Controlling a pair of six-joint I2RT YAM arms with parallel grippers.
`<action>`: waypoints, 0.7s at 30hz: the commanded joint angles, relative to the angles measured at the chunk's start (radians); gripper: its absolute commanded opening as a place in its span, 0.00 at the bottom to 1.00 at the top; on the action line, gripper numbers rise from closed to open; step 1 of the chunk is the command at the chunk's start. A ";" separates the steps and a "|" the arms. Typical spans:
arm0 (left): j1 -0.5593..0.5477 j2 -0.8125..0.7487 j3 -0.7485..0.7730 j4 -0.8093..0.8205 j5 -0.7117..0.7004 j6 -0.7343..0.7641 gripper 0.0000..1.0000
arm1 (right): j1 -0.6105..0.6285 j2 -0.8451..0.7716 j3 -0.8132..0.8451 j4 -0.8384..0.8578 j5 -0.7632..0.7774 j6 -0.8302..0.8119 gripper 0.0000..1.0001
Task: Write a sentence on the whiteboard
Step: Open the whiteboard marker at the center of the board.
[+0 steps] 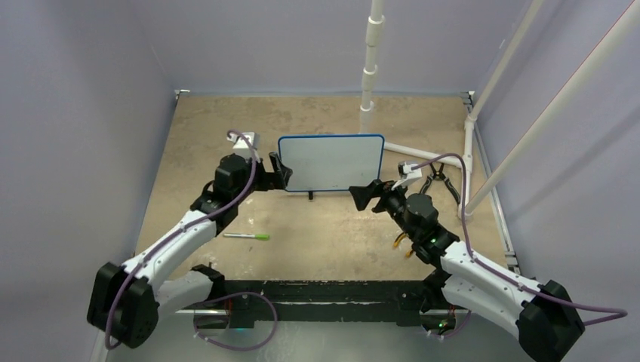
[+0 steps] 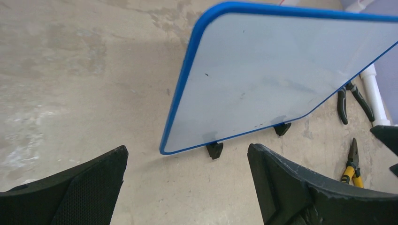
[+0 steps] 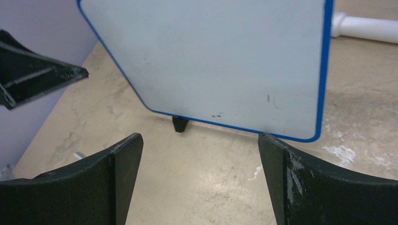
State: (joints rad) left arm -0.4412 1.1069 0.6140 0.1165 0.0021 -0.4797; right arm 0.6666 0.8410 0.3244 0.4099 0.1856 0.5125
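The whiteboard (image 1: 332, 162) stands upright on two black feet at mid-table, blue-framed. Its white face (image 2: 281, 75) (image 3: 211, 61) carries only a few dark specks, and no sentence shows on it. My left gripper (image 1: 281, 172) (image 2: 187, 154) hovers at the board's lower left corner, open and empty. At the lower right corner my right gripper (image 1: 364, 196) (image 3: 199, 137) is also open and holds nothing. A green-capped marker (image 1: 247, 236) lies on the table beside the left forearm, apart from both grippers.
Black pliers (image 1: 441, 183) (image 2: 349, 101) lie right of the board, and yellow-handled pliers (image 2: 352, 164) lie nearer the right arm. White pipes (image 1: 371, 60) rise behind the board and along the right edge. Purple walls enclose the table on the left and at the back.
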 commanded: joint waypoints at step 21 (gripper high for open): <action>0.358 -0.252 0.186 -0.425 -0.241 0.214 0.99 | 0.550 0.631 0.448 0.103 -0.044 -0.179 0.65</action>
State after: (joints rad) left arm -0.0872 0.9100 0.8101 -0.3183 -0.1322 -0.2863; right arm 1.1358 1.2991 0.6361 0.4892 0.0731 0.3759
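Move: The marker lies on the table about 36 cm to the right hand's left, 7 cm back and 17 cm below it. The whiteboard's middle stands roughly 9 cm ahead of that hand, 9 cm left and 8 cm lower; the yellow pliers lie some 16 cm to its right, 6 cm back and 17 cm down. From the left hand the marker is about 12 cm left, 12 cm back and 15 cm below. Right hand swings about 20 cm left and back towards the marker, narrowing slightly; left hand withdraws leftward from whiteboard. ##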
